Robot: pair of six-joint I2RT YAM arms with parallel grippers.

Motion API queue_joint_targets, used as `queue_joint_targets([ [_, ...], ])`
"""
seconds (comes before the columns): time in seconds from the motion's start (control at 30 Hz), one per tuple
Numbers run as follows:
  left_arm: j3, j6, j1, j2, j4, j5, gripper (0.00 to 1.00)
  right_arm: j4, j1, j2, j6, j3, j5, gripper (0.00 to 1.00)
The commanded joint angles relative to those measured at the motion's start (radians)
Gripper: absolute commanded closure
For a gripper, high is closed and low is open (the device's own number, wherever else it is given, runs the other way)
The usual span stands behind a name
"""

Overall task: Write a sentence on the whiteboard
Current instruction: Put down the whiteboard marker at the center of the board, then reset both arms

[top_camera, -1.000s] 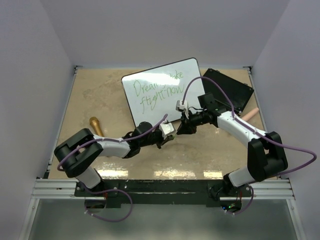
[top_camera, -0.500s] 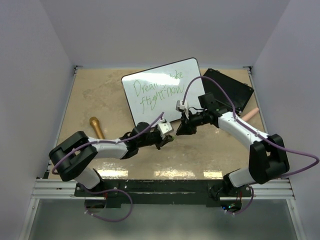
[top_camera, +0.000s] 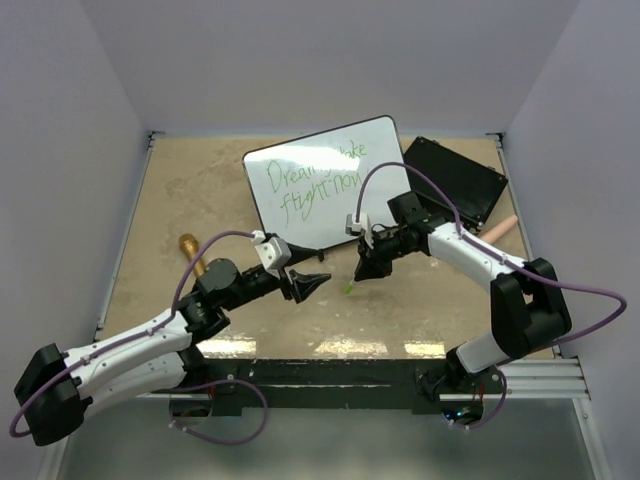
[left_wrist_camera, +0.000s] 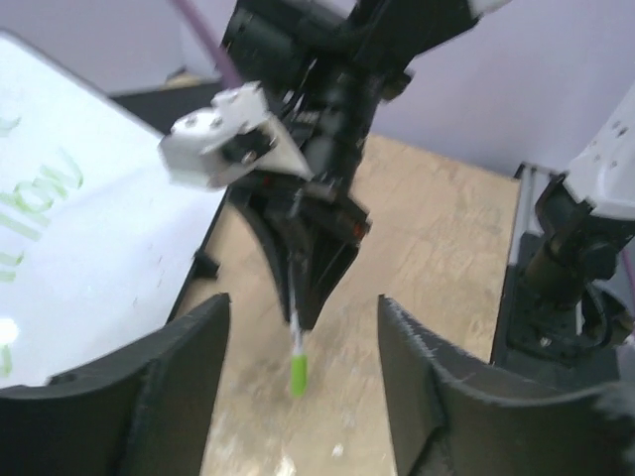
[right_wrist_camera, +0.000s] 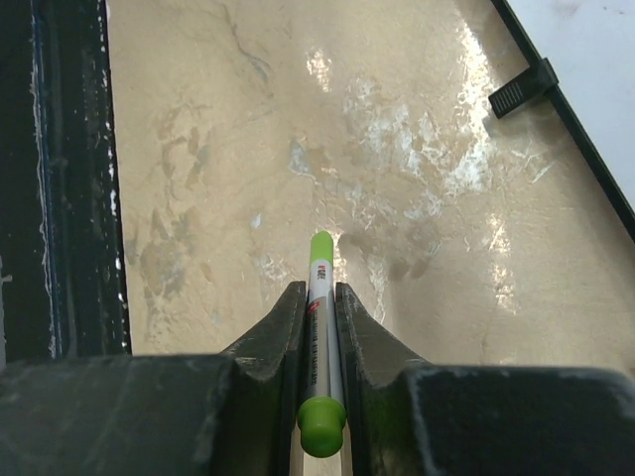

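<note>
The whiteboard (top_camera: 325,185) lies tilted at the back middle, with green writing on it; part of it shows in the left wrist view (left_wrist_camera: 89,248). My right gripper (top_camera: 360,272) is shut on a green-capped marker (right_wrist_camera: 319,342), which points down over the table in front of the board; its green end (top_camera: 349,288) shows below the fingers. The marker also hangs in the left wrist view (left_wrist_camera: 297,357). My left gripper (top_camera: 318,282) is open and empty, a little to the left of the marker, facing it.
A flat black board (top_camera: 456,180) lies at the back right. A pink stick (top_camera: 500,228) lies beside it at the right edge. A brass-coloured object (top_camera: 190,250) lies at the left. The whiteboard's black foot (right_wrist_camera: 522,87) shows near the right gripper.
My left gripper has let go near the right gripper and pulled back to the left, now open. The right gripper has stayed shut on the marker, which now shows below it.
</note>
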Motion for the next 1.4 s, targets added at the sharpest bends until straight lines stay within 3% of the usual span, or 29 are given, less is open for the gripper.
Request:
queue_joint_targets([
  [0.0, 0.132, 0.036, 0.014, -0.062, -0.368, -0.196, 0.29, -0.069, -0.022, -0.022, -0.096, 0.028, 0.012, 0.86],
  [0.17, 0.263, 0.088, 0.016, -0.093, -0.594, -0.345, 0.16, -0.106, -0.062, -0.067, -0.149, 0.025, -0.017, 0.86],
  [0.33, 0.362, 0.171, 0.016, -0.151, -0.774, -0.518, 0.1, -0.114, -0.109, -0.134, -0.171, 0.011, -0.028, 0.85],
  [0.47, 0.216, 0.242, 0.028, -0.265, -0.743, -0.718, 0.03, -0.116, -0.142, -0.165, -0.182, 0.005, -0.016, 0.85],
  [0.67, 0.163, 0.223, 0.057, -0.363, -0.782, -0.758, 0.03, -0.099, -0.169, -0.18, -0.177, -0.015, 0.049, 0.84],
  [0.9, 0.169, 0.23, 0.085, -0.315, -0.779, -0.692, 0.04, -0.152, -0.189, -0.079, -0.196, 0.001, 0.138, 0.77],
  [0.97, 0.174, 0.233, 0.086, -0.3, -0.784, -0.669, 0.04, -0.149, -0.197, -0.084, -0.189, -0.002, 0.157, 0.73],
  [1.07, 0.174, 0.231, 0.086, -0.305, -0.785, -0.661, 0.04, -0.12, -0.22, -0.095, -0.153, -0.005, 0.193, 0.58],
  [1.1, 0.172, 0.231, 0.086, -0.309, -0.784, -0.661, 0.04, -0.105, -0.234, -0.098, -0.142, -0.004, 0.196, 0.49],
  [1.13, 0.169, 0.233, 0.086, -0.314, -0.776, -0.663, 0.04, -0.091, -0.252, -0.111, -0.127, -0.002, 0.199, 0.32],
  [1.17, 0.166, 0.236, 0.086, -0.321, -0.775, -0.663, 0.03, -0.082, -0.293, -0.121, -0.102, -0.002, 0.202, 0.28],
  [1.37, 0.157, 0.228, 0.096, -0.314, -0.761, -0.655, 0.01, 0.041, -0.407, -0.275, -0.01, -0.038, 0.219, 0.2],
])
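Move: I still hold the marker in my right hand. The bare patch of table I take it to is about 8 cm to the right, 2 cm ahead and some 5 cm below that hand. The board's right clip stands about 15 cm ahead and 3 cm right of the hand, the left clip 10 cm ahead and 11 cm left; the whiteboard's middle is some 30 cm ahead, 10 cm left. From my empty left hand, the patch is around 20 cm right, 8 cm ahead, 21 cm below. My right hand carries the marker rightward in a low arch, about 8 cm, then dips to the bare table before the board and opens to let the marker go. It draws off farther right and forward, rising slightly and turning clockwise. Meanwhile my left hand swings some 16 cm left and a little forward, up then down, turning about 40 degrees counter-clockwise and opening wider. ##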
